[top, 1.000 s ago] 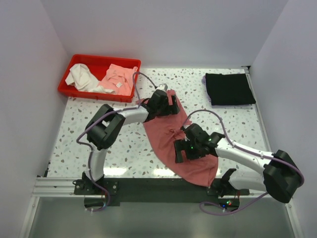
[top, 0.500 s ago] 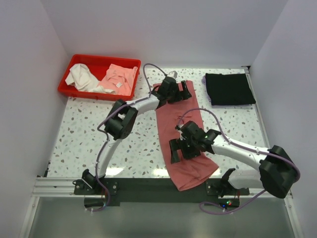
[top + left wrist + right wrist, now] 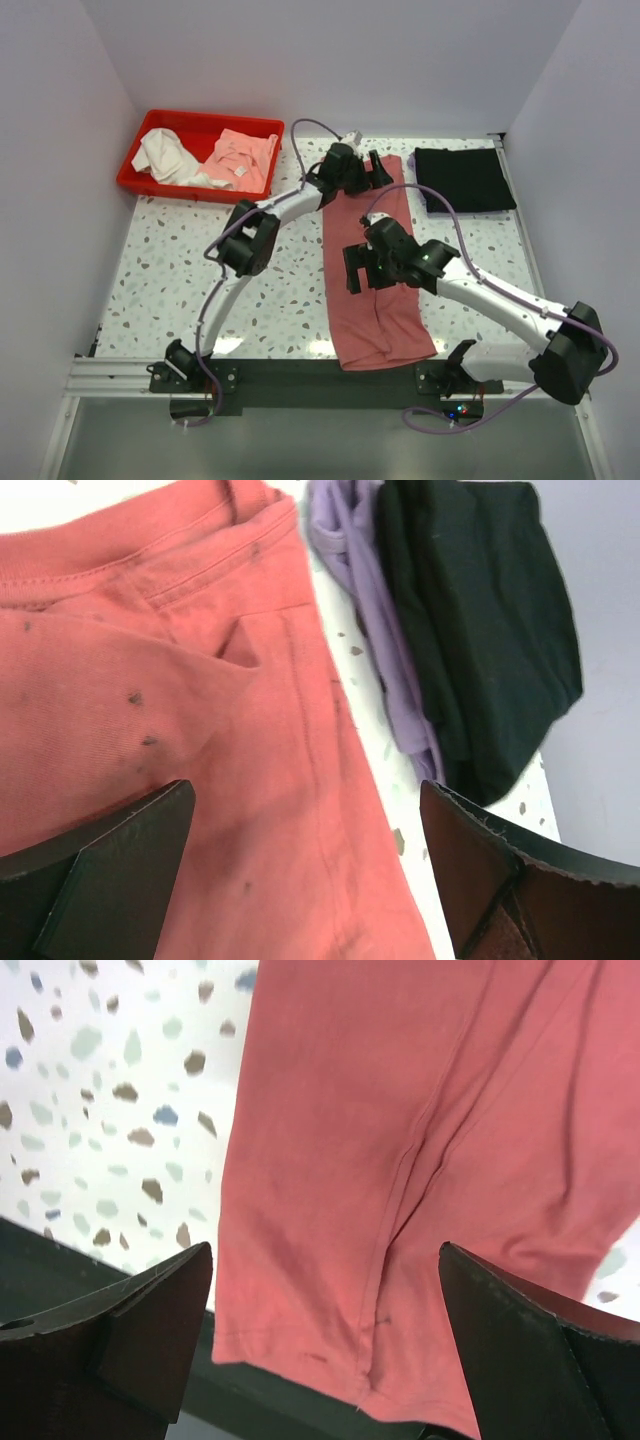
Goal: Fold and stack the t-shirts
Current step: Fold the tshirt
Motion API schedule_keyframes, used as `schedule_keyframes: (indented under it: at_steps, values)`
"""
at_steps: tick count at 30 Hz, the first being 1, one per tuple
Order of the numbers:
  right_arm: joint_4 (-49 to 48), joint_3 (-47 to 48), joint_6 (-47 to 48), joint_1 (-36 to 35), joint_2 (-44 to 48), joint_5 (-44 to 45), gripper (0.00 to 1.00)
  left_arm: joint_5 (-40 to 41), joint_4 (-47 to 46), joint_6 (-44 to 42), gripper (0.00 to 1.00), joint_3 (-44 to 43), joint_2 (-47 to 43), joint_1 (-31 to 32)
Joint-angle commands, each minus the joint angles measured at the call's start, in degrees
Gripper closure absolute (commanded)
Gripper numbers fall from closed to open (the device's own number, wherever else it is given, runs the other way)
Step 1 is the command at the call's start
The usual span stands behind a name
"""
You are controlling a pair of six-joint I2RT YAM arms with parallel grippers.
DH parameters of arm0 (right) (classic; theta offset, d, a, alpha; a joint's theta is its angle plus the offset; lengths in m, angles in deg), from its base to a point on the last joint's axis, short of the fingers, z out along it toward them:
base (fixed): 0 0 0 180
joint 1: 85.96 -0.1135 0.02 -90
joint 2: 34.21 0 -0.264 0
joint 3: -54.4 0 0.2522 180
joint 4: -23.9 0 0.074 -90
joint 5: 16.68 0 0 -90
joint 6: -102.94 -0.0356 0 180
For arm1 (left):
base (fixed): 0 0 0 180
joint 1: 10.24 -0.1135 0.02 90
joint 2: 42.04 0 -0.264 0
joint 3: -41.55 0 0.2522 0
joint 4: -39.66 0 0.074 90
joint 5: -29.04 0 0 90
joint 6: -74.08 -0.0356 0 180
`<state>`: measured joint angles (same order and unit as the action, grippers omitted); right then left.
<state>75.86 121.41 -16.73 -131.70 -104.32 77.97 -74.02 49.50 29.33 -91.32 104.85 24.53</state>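
Note:
The dusty rose-red t-shirt (image 3: 385, 300) lies in a long narrow strip from the table's near edge to the far side. My left gripper (image 3: 372, 170) is open over the strip's far end (image 3: 200, 730), and no cloth sits between its fingers (image 3: 100, 880). My right gripper (image 3: 355, 275) is open over the strip's middle. Its view looks down on the near hem (image 3: 400, 1160), its fingers (image 3: 540, 1350) wide apart. The black t-shirt (image 3: 462, 178) lies folded at the far right (image 3: 480, 630), on top of a purple cloth (image 3: 360, 600).
A red bin (image 3: 140, 170) at the far left holds white (image 3: 165, 155) and pink (image 3: 240, 155) clothes. White walls close in the speckled table (image 3: 200, 280) on three sides. A black rail (image 3: 300, 385) runs along the near edge.
The rose-red shirt went from lying slanted to a straight strip. The left gripper moved slightly back and to the right, over the strip's far end. The right gripper moved away from the near edge.

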Motion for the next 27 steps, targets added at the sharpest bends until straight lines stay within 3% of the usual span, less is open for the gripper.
schedule_keyframes:
  at_steps: [1, 4, 7, 10, 13, 16, 22, 27]
  values:
    - [0.48, 3.87, 1.90, 1.87, -0.29, 5.99, 0.01, -2.84, 0.14, -5.26, 0.00, -3.32, -12.40, -0.40]
    - [-1.54, 5.01, 2.07, 5.12, -3.26, 5.29, 0.01, -3.38, 2.25, -8.86, 0.00, 1.23, -21.53, -0.40]
    - [-4.17, 6.16, 2.86, 9.51, -7.04, -0.41, 0.01, 0.47, 3.84, -12.90, 0.00, 13.34, -33.83, -0.40]
    - [-7.08, 6.95, 4.62, 11.19, -10.39, 0.09, 0.01, 5.75, 2.44, -14.41, 0.00, 32.13, -48.59, -0.66]
    - [-6.29, 9.49, 6.20, 11.37, -17.84, 4.22, 0.01, 9.35, -3.00, -12.66, 0.00, 57.31, -67.10, -0.84]
    - [-6.02, 11.87, 6.03, 11.72, -21.55, 5.46, 0.01, 11.03, -4.25, -10.99, 0.00, 72.03, -76.11, -0.84]
    - [-8.23, 13.80, 6.03, 12.16, -28.94, 7.22, 0.01, 13.32, 0.41, -3.43, 0.00, 85.95, -90.18, -0.75]
    - [-10.68, 12.93, 5.42, 12.16, -32.98, 4.59, 0.01, 12.00, 2.69, -2.98, 0.00, 87.91, -91.61, -0.75]
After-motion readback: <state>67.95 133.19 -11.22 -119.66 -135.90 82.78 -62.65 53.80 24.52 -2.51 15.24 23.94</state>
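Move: Standing over the folded t-shirt's far end, the left hand has the shirt's middle about 25 cm back, 2 cm left and 5 cm below. From it, the black cloth stack is some 21 cm right, about 1 cm back, and the red bin some 47 cm left, 5 cm ahead. From the right hand, the shirt's middle lies about 6 cm ahead, 5 cm right and 10 cm below. Swinging off the shirt's far end in a high arch, the left hand rises about 27 cm and sinks most of the way again, travelling back and left to above bare table beside the shirt's left edge. The right hand reaches forward over the shirt and then sinks steeply to the cloth, rolling slightly left side down. Both grippers stay wide open. ##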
